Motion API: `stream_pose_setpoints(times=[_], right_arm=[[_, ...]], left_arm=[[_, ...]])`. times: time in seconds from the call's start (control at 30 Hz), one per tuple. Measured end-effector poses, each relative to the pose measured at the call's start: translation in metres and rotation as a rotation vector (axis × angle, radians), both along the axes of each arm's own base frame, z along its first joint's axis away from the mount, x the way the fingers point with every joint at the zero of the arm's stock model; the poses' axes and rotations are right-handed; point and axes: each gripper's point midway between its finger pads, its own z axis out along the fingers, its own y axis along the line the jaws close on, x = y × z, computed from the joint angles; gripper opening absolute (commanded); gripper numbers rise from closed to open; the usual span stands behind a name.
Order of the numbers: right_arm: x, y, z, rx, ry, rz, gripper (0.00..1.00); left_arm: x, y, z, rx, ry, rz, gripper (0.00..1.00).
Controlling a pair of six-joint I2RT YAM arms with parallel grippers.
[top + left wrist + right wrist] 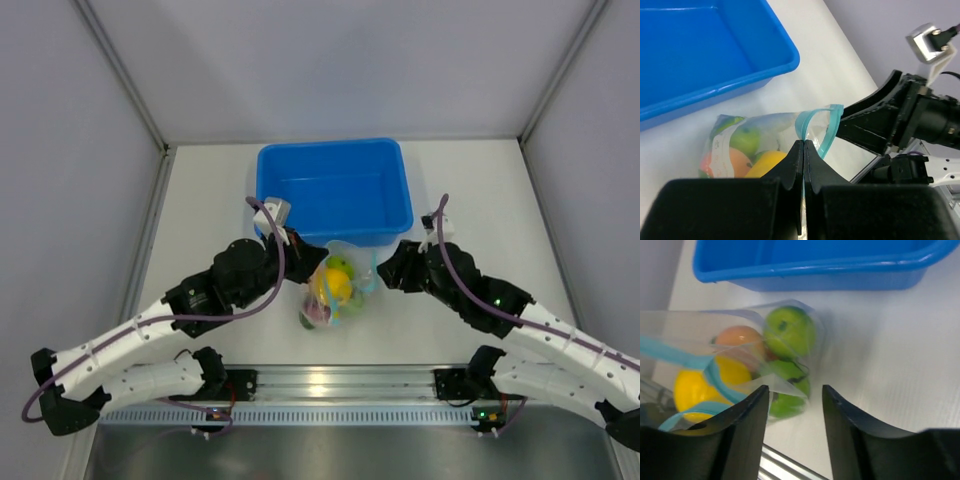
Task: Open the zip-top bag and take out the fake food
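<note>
The zip-top bag (345, 252) lies on the white table just in front of the blue tub, its teal zipper strip (833, 126) lifted and bowed apart. Inside it is the fake food (338, 283): two green fruits (790, 332), a yellow one (690, 387), an orange one (740, 337) and a purple one. My left gripper (804, 141) is shut on the bag's plastic at the zipper edge. My right gripper (795, 390) is open at the bag's right side. A loose corner of plastic reaches into the gap between its fingers, which do not pinch it.
The blue tub (330, 148) stands behind the bag, nothing showing inside it. An aluminium rail (330, 380) runs along the table's near edge between the arm bases. Grey walls close in the table on the left, right and back.
</note>
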Motion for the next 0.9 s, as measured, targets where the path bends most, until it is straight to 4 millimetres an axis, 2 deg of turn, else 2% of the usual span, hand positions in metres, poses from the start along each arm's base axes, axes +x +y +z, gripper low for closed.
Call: stream_pose_setpoints(times=[0.13, 0.33, 0.5, 0.67, 0.77, 0.9], right_arm=[[-0.006, 0.012, 0.015, 0.108, -0.014, 0.041, 0.59], [-0.012, 0.014, 0.005, 0.157, 0.033, 0.034, 0.66], [-0.012, 0.007, 0.002, 0.188, 0.037, -0.012, 0.65], [-0.023, -0.004, 0.004, 0.250, 0.021, -0.017, 0.64], [-0.026, -0.003, 0.011, 0.281, 0.013, -0.002, 0.64], [-0.029, 0.001, 0.009, 0.284, 0.031, 0.016, 0.64]], left_arm=[[0.004, -0.002, -0.012, 0.018, 0.029, 0.020, 0.00], [0.006, -0.004, -0.019, 0.003, 0.063, 0.079, 0.00], [0.005, -0.005, -0.027, -0.021, 0.081, 0.140, 0.00], [0.011, 0.003, -0.035, -0.037, 0.100, 0.222, 0.00], [0.014, 0.006, -0.034, -0.053, 0.102, 0.258, 0.00], [0.014, 0.006, -0.033, -0.068, 0.106, 0.273, 0.00]])
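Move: The yellow fruit in the bag lies roughly 11 cm to the left of the right hand, 2 cm ahead and 7 cm below; the free side of the bag's teal rim is only about 3 cm to that hand's left, level with its fingers. A green fruit sits some 9 cm ahead, 9 cm left and 10 cm down, and the blue bin's middle about 30 cm ahead, 11 cm left, 12 cm down. From the left hand the yellow fruit is about 2 cm ahead, 2 cm right and 17 cm below. The bag's rim stays pinched in the shut left fingers, which sink about 3 cm, ease slightly forward and turn some 15 degrees counter-clockwise. From beside the rim's free side, the right hand hops a little up and left, then draws back about 3 cm towards its base, its fingers opening wider and its left side rolling up some 15 degrees. ##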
